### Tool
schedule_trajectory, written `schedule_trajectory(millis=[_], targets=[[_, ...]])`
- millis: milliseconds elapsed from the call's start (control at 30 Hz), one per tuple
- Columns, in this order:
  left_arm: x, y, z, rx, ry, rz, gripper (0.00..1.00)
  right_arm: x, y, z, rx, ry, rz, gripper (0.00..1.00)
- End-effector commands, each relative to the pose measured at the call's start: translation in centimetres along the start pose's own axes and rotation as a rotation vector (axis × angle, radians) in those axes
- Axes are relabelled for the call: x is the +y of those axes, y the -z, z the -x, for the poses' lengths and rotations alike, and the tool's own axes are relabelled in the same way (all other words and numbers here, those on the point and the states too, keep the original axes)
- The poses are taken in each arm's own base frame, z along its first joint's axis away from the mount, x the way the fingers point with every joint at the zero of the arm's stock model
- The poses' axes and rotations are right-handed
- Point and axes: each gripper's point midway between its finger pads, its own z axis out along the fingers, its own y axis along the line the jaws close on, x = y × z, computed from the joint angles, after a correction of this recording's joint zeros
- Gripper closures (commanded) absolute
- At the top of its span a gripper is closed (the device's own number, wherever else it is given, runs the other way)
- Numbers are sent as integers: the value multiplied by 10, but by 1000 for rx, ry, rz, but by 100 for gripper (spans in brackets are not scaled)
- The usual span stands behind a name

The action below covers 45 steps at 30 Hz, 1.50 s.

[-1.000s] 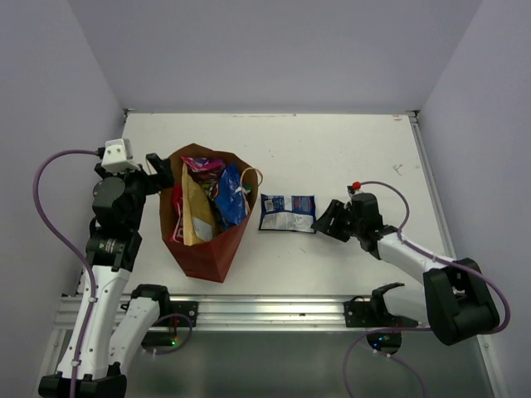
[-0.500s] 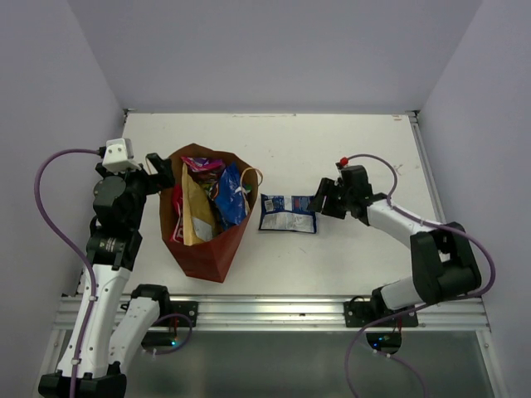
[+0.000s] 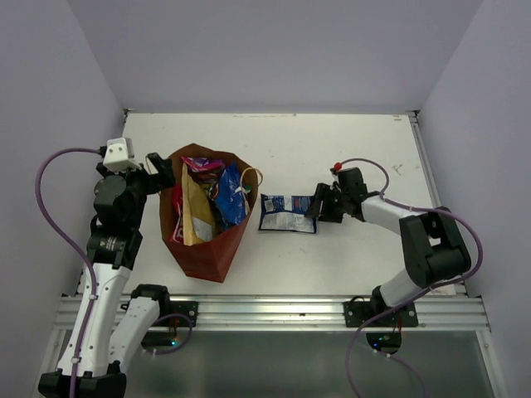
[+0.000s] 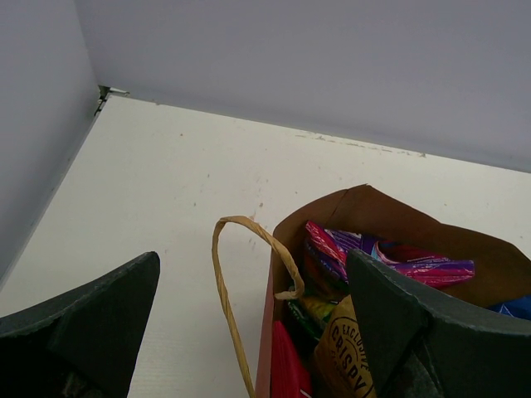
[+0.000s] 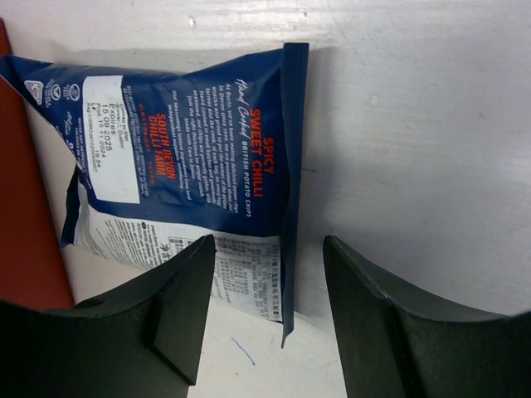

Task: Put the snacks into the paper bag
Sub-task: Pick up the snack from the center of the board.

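Note:
The paper bag [image 3: 211, 249] stands open at the left of the table, with several snacks inside: a tan-gold packet [image 3: 197, 211], a blue one [image 3: 231, 196] and a purple-pink one [image 3: 202, 164]. A blue-white packet [image 3: 286, 213] lies flat on the table just right of the bag. My right gripper [image 3: 313, 208] is open at that packet's right end; in the right wrist view the packet's [image 5: 191, 157] sealed edge lies between the fingers [image 5: 170, 303]. My left gripper [image 3: 161, 175] is open, straddling the bag's left wall and loop handle [image 4: 222, 282].
The bag's red side [image 5: 25, 207] shows just beyond the packet in the right wrist view. The back wall rises behind the white table [image 3: 332, 149]. A metal rail [image 3: 265, 311] runs along the near edge between the arm bases.
My right arm has swung left and brought its gripper up to the packet's right edge, its jaws a little wider than a second ago. The left arm, bag and packet have not moved.

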Motion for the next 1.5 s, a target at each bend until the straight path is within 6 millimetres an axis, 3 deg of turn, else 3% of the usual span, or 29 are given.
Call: schedule_trajectory(millis=[0, 300, 600, 700, 933, 1167, 1467], targets=[[-3, -3, 9, -43, -10, -19, 2, 10, -8, 9, -7, 17, 56, 41], [-3, -4, 8, -40, -11, -18, 2, -4, -25, -2, 30, -7, 28, 53], [-3, -3, 10, -46, -10, -21, 2, 2, -13, 4, 10, 19, 39, 96], [-4, -2, 10, -47, -10, -22, 2, 12, -2, 11, -12, 36, 69, 100], [-4, -1, 11, -52, -9, -23, 2, 44, 36, 33, -96, 86, 146, 100], [-4, 0, 13, -59, -7, -27, 2, 82, 90, 62, -227, 147, 240, 100], [-6, 2, 15, -67, -6, -33, 2, 143, 185, 99, -405, 258, 371, 100]])
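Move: The snack lies flat at the right hand's fingertips, its middle roughly 8 cm to the left, 2 cm ahead and 1 cm below, with its right-hand seam between the open fingers. The paper bag's middle is some 25 cm left of that hand, 4 cm back and 9 cm above. From the left hand, the snack is about 35 cm to the right, 3 cm ahead and 29 cm below. The right hand pinches the snack's right end, then lifts it about 20 cm, its fingers tilting up. ##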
